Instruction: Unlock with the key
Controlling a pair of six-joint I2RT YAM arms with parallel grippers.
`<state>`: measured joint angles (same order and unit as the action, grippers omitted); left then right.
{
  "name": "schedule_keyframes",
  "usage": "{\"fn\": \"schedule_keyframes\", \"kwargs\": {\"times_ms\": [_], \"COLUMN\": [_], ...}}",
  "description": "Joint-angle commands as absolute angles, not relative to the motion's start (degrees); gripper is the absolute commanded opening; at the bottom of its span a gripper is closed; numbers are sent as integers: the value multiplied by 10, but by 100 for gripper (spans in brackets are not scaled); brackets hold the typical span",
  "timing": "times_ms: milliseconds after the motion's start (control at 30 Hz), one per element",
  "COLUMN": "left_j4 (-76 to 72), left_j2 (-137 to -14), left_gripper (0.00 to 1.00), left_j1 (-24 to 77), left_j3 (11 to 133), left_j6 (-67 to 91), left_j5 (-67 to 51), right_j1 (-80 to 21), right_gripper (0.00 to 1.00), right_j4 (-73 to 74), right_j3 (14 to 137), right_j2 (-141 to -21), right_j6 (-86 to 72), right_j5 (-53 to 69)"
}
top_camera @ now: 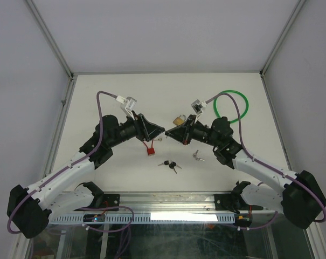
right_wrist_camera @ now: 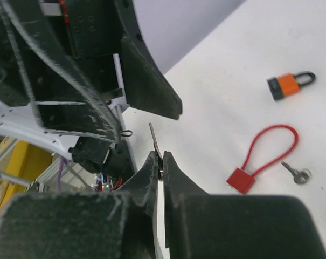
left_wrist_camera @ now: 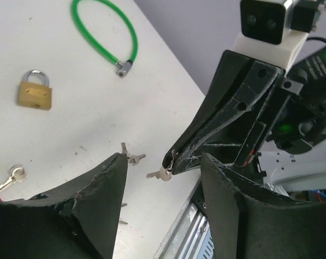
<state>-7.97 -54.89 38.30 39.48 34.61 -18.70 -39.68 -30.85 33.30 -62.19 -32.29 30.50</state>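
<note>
A small silver key [right_wrist_camera: 154, 141] sticks up from my right gripper [right_wrist_camera: 161, 157], which is shut on it above the table. In the left wrist view the same key [left_wrist_camera: 161, 174] hangs at the right gripper's tips, in the gap of my left gripper [left_wrist_camera: 161, 157], whose jaws stand open around it without touching. In the top view the left gripper [top_camera: 158, 129] and the right gripper [top_camera: 171, 133] meet tip to tip mid-table. On the table lie a brass padlock [left_wrist_camera: 34, 90], an orange padlock [right_wrist_camera: 289, 85] and a red cable lock [right_wrist_camera: 241, 179].
A green cable lock [top_camera: 233, 108] lies at the back right. Loose keys [top_camera: 170, 164] and another key [top_camera: 197, 157] lie on the table in front of the grippers. One more key [right_wrist_camera: 296, 172] rests beside the red lock. The metal table edge [top_camera: 168, 197] runs along the near side.
</note>
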Motion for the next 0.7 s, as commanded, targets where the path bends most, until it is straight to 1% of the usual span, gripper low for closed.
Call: {"fn": "schedule_keyframes", "kwargs": {"times_ms": [0,133,167,200,300,500,633,667], "left_j4": [-14,48,66,84,147,294,340,347], "left_j2": [-562,-588,-597,-607,-641,-732,-785,-803], "left_gripper": [61,73,75,76,78,79,80,79], "left_j1": [388,389,389,390,400,419,424,424], "left_j3": [419,427,430,435,455,526,559,567], "left_j6": [369,391,398,405,421,449,467,468], "left_j5": [-103,-59,-49,-39,-4,93,114,114], "right_j1": [-402,-406,-407,-409,-413,-413,-413,-412], "right_gripper": [0,0,0,0,0,0,0,0], "right_j4": [-265,-240,-233,-223,-176,-167,-156,-155], "right_j3": [315,293,289,287,294,291,298,298], "right_j2": [-604,-607,-607,-608,-618,-632,-647,-650], "right_j6": [-354,-359,-365,-377,-377,-377,-377,-375], "right_j5": [199,184,166,118,118,118,118,42]}}
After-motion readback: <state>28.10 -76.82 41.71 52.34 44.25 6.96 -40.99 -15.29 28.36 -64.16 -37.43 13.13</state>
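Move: Below the left hand, some 23 cm down, the red lock lies about 4 cm ahead and 5 cm to its left. The loose silver key is about 10 cm ahead and 2 cm left of that hand, the black-headed keys 2 cm back and 4 cm right, the gold padlock 18 cm ahead and 7 cm right, all on the table. From the right hand, which already holds a key, the red lock is about 4 cm ahead, 7 cm left and 23 cm down. Sinking some 15 cm towards the red lock, the left hand also drifts about 5 cm left, tips its fingers from nearly level to steeply down and swings them round to face more forward, opening from half to wide. The right hand keeps its pinch on the key, drops about 11 cm and draws a little to the right, its fingers dipping some 20 degrees. ##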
